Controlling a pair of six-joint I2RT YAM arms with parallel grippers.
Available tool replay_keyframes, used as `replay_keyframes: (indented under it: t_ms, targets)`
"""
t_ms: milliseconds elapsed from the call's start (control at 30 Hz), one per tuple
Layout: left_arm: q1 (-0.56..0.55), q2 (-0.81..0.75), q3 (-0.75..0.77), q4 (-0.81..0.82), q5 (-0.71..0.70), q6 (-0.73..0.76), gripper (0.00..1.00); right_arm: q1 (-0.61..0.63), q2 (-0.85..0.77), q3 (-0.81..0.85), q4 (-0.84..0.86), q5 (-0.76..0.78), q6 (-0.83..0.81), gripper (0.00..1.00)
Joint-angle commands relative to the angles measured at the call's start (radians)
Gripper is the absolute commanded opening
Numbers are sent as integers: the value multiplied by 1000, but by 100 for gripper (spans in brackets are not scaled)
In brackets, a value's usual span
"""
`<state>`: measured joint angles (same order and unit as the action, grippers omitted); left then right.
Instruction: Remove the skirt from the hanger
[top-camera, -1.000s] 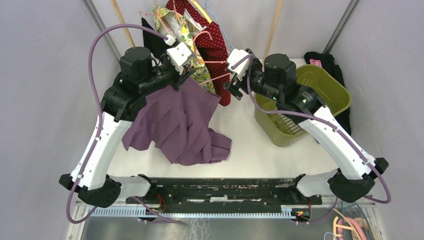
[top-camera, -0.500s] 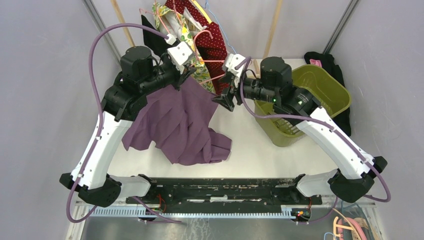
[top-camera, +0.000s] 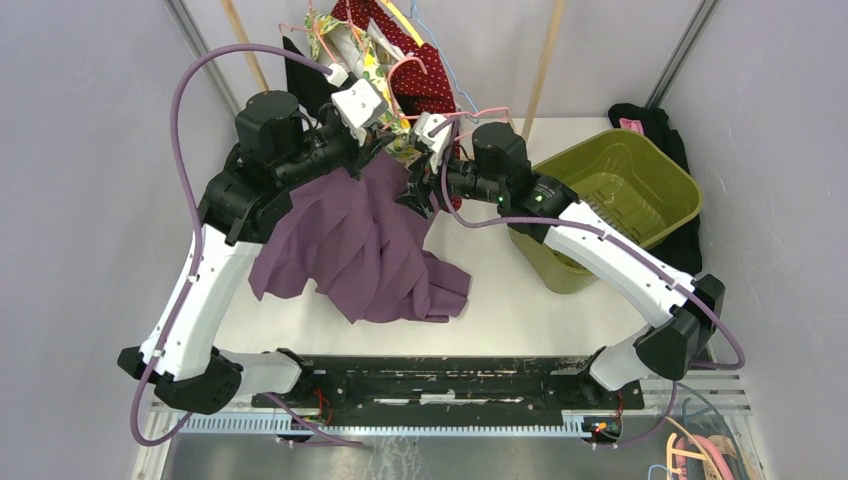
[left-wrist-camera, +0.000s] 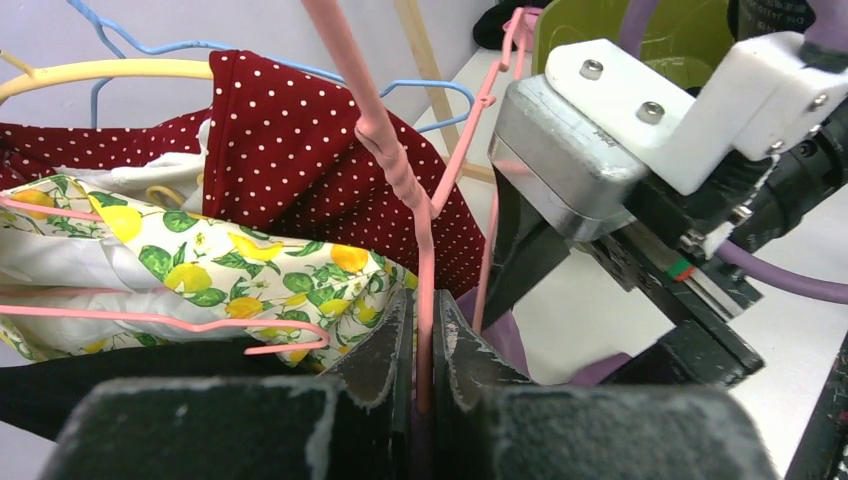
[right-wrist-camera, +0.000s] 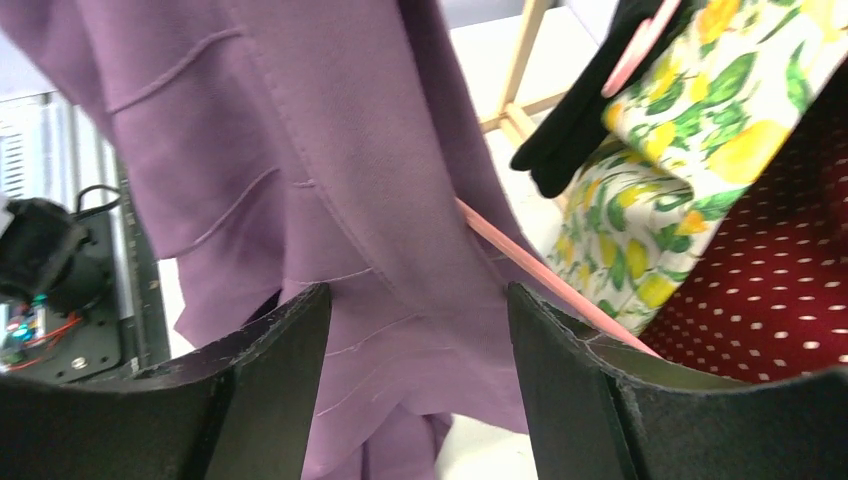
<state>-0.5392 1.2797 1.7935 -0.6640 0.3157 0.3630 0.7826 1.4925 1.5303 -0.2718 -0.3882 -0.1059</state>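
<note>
A purple skirt (top-camera: 360, 250) hangs from a pink wire hanger (left-wrist-camera: 425, 240), and its hem is bunched on the white table. My left gripper (top-camera: 385, 148) is shut on the hanger's wire, which runs up between its two pads (left-wrist-camera: 422, 300). My right gripper (top-camera: 415, 195) is open at the skirt's upper right edge. In the right wrist view purple cloth (right-wrist-camera: 330, 150) fills the gap between its spread jaws (right-wrist-camera: 418, 300). The pink hanger arm (right-wrist-camera: 530, 265) passes just behind the right finger. The jaws are not closed on the cloth.
Other clothes hang on the rack behind: a red polka-dot garment (top-camera: 420, 85) and a lemon-print one (top-camera: 375, 70). An olive-green basket (top-camera: 640, 170) stands at the right, with black cloth (top-camera: 650, 120) behind it. Wooden rack posts (top-camera: 545, 50) rise at the back.
My right arm has swung left from beside the basket to the skirt's top edge, and its jaws have narrowed a little. The left gripper has kept its hold on the hanger.
</note>
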Motion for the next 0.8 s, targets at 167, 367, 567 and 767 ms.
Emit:
replay_keyframes:
  t_ms: [167, 367, 567, 767]
  targets:
    - [-10, -65, 65, 124, 25, -45, 3, 4, 43, 11, 254, 102, -38, 71]
    - [-11, -71, 58, 123, 13, -38, 3, 33, 109, 31, 294, -35, 84, 66]
    - [-13, -70, 52, 122, 1, -32, 3, 83, 128, 74, 195, -107, 69, 50]
    - [-13, -74, 42, 120, -11, -23, 3, 98, 94, 75, 146, -153, 71, 40]
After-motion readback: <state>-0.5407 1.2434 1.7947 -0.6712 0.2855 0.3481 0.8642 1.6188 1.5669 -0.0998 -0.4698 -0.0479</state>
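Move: With the right gripper open, aim for the bunched upper fold of the purple skirt, about 6 cm to its left, 2 cm back and nearly level. The held pink hanger's middle is roughly 8 cm to this hand's right, 7 cm ahead and 9 cm above; the lemon-print garment hangs some 12 cm ahead and 2 cm left, 4 cm higher. From the left hand the skirt fold lies about 2 cm back, 2 cm left and 11 cm below. Swing the right gripper forward about 3 cm, rising a little, then sweep it left and back beneath the left hand to end some 6 cm farther left, at the skirt's bunched fold. Turn it roughly 10 degrees counter-clockwise and narrow the fingers to about half open around the fold, without shutting. Keep the left gripper's hold on the hanger. ##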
